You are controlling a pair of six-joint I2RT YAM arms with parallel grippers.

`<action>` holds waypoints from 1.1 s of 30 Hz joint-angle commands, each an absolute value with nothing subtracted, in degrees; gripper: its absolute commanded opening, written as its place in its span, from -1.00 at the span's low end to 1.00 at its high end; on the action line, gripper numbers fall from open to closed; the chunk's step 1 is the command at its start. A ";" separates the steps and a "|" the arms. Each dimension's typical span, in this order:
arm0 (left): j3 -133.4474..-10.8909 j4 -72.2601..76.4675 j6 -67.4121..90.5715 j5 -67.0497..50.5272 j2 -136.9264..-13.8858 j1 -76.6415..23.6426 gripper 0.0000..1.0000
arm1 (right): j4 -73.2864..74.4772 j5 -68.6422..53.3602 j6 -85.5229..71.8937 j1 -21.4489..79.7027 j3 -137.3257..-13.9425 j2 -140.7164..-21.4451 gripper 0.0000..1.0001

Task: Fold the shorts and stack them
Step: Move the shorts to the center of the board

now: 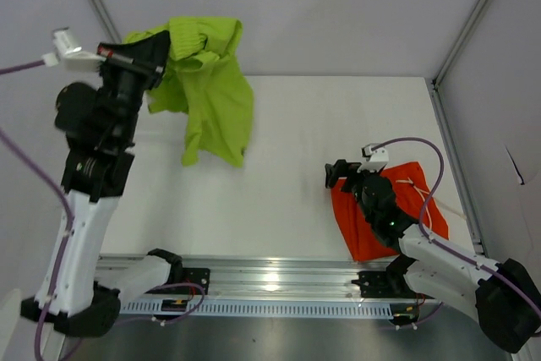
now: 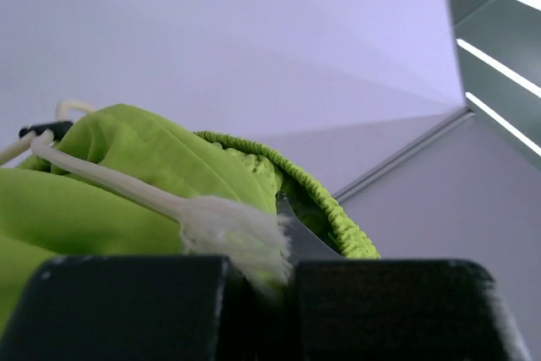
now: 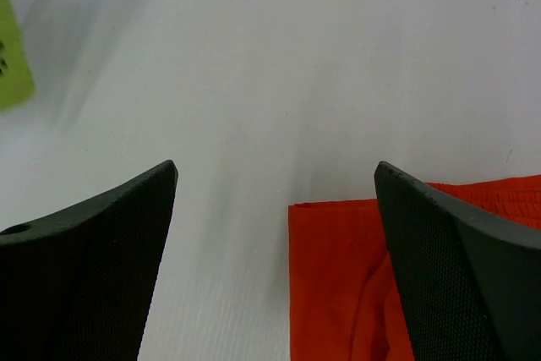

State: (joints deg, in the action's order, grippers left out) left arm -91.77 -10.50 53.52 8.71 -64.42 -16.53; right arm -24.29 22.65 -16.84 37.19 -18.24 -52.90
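The lime green shorts (image 1: 211, 90) hang in the air at the back left, lifted by my left gripper (image 1: 161, 48), which is shut on their waistband. In the left wrist view the green shorts (image 2: 144, 175) bunch over the jaws, with the elastic waistband (image 2: 330, 209) and a frayed white drawstring (image 2: 228, 230) close to the camera. The orange shorts (image 1: 380, 226) lie folded on the table at the front right. My right gripper (image 1: 342, 173) hovers open over their left edge. In the right wrist view the orange shorts (image 3: 338, 285) sit between and under the spread fingers (image 3: 439, 243).
The white table (image 1: 296, 141) is walled by grey panels with metal frame posts (image 1: 465, 31). An aluminium rail (image 1: 279, 281) runs along the near edge by the arm bases. A purple cable (image 1: 427, 166) loops over the orange shorts.
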 commanded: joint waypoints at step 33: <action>-80.53 -29.36 42.72 6.86 -77.97 -31.91 0.98 | -28.91 12.14 -14.77 37.18 -22.14 -57.39 0.99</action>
State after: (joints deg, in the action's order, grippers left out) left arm -80.88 -25.91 46.35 7.29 -80.86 -33.47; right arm -25.23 17.93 -16.29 37.12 -18.87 -55.53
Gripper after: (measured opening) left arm 0.990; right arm 0.993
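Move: The left hand already holds the lime-green shorts, hanging high over the left side. The center of the board lies about 20 cm to its right, roughly level with it fore and aft and some 56 cm below. The red shorts lie about 29 cm right of that center and 12 cm nearer the bases; the white basket is some 27 cm ahead of the hand and 18 cm left. From the idle right hand the center is about 5 cm ahead, 13 cm left and 15 cm down. Back first by about 11 cm, still gripping the green shorts, then fast down, forward again and rightward to the board's middle, the left hand lays them out in a fling. It ends its drop some 30 cm lower, fingers tipping down and turning clockwise, opens wide there to let go of the cloth, and lifts a few centimetres clear. ##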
